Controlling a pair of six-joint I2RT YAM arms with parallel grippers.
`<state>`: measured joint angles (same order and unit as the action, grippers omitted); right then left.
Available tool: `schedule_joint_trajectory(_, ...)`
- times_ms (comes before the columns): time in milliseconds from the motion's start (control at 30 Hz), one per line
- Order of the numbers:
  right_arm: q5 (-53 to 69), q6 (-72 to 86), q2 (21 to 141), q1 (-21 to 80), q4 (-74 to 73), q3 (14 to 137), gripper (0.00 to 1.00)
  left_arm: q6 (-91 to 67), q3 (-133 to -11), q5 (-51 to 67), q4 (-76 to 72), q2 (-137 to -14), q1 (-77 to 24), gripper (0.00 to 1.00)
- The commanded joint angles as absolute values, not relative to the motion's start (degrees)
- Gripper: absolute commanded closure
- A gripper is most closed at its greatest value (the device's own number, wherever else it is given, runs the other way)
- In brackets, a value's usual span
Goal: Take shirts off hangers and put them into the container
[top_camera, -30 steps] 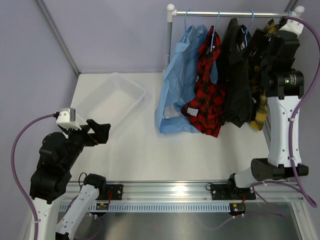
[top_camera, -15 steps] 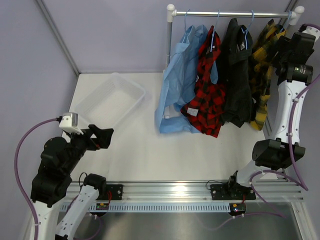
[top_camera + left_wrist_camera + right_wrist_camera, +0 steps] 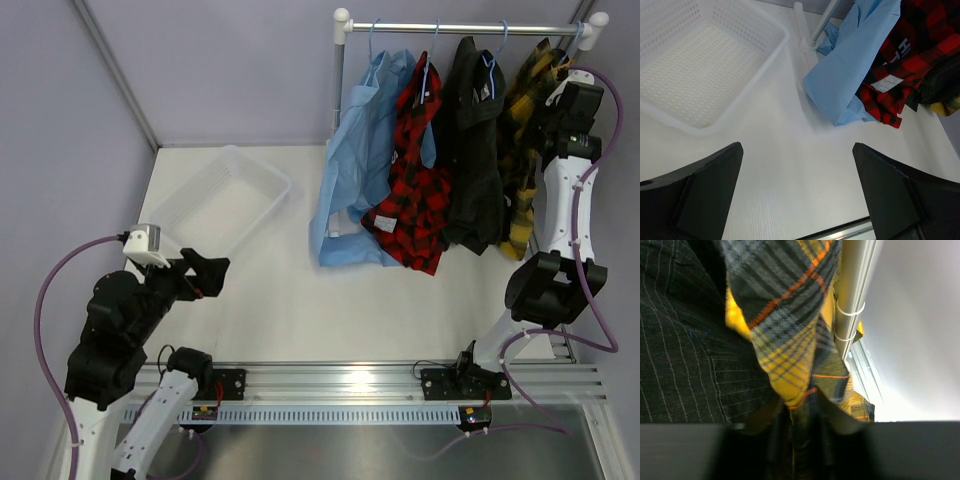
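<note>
Several shirts hang on thin pale-blue hangers (image 3: 372, 42) from a rail: light blue (image 3: 352, 190), red-and-black plaid (image 3: 415, 195), dark pinstriped (image 3: 475, 170) and yellow-and-black plaid (image 3: 522, 110). My right gripper (image 3: 556, 100) is raised against the yellow plaid shirt (image 3: 785, 365), near its top. In the right wrist view the gripper (image 3: 802, 415) has its blurred fingers pinched on a fold of that cloth, with the dark shirt (image 3: 680, 365) to the left. My left gripper (image 3: 797, 145) hangs open over bare table, near the white container (image 3: 771, 57).
The rail's right post (image 3: 852, 295) stands just beside the gripped cloth. The left post (image 3: 812, 30) rises between the container and the blue shirt's hem (image 3: 850, 75). The container (image 3: 215, 200) lies at the table's far left. Purple walls close the sides.
My right arm swung down and back to the yellow plaid shirt, and its jaws closed in on the cloth. The left arm shifted only slightly.
</note>
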<state>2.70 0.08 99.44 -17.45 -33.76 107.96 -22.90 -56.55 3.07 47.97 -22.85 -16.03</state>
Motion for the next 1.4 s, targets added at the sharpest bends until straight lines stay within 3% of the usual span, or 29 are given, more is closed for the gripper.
schedule_joint_trajectory(0,4.31,-2.46,98.00,-17.84,-29.27,108.28,0.75,-23.82,-56.34,5.10,46.41,-23.73,-16.35,0.01)
schedule_joint_trajectory(133,4.13,-3.25,94.84,-17.84,-28.13,108.89,1.00,-23.82,-56.25,4.92,46.41,-24.08,-16.35,0.01)
schedule_joint_trajectory(533,7.64,-5.71,82.90,-17.75,-28.91,108.99,1.00,-23.56,-55.28,4.66,46.41,-24.87,-16.35,0.01)
schedule_joint_trajectory(833,4.49,6.58,67.62,-17.84,-34.09,94.15,1.00,-21.27,-57.82,3.34,46.41,-28.21,-16.35,0.01)
schedule_joint_trajectory(1033,3.69,13.88,58.99,-17.75,-42.87,91.59,1.00,-19.60,-61.96,2.99,46.32,-34.27,-17.66,0.01)
schedule_joint_trajectory(1167,5.71,18.18,55.82,-17.40,-47.28,87.90,1.00,-20.65,-63.81,4.30,46.32,-37.44,-17.75,0.01)
schedule_joint_trajectory(1367,13.86,15.57,47.03,-13.98,-42.63,84.11,1.00,-20.74,-65.74,4.83,46.14,-40.78,-17.75,0.01)
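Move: The yellow plaid shirt hangs at the right hand, its cloth already between the half-open fingers; its middle is level with the hand, about 3 cm left and 8 cm lower, and its hanger is roughly 3 cm ahead and 10 cm above. The black shirt hangs about 12 cm to the hand's left and 3 cm back, its middle some 8 cm lower. From the left hand the plaid shirt lies about 30 cm ahead and 60 cm right. The right fingers close fully and pinch the yellow plaid shirt just below its hanger, then the hand lifts it about 10 cm to unhook the hanger from the rail and draws it back towards the base some 23 cm while drifting 10 cm left, fingertips tipping up and the hand's left side rising, each by about 15 degrees. The left hand, fingers still wide open, first sinks slightly, then eases forward about 5 cm towards the container as its fingers tip a little further down. ##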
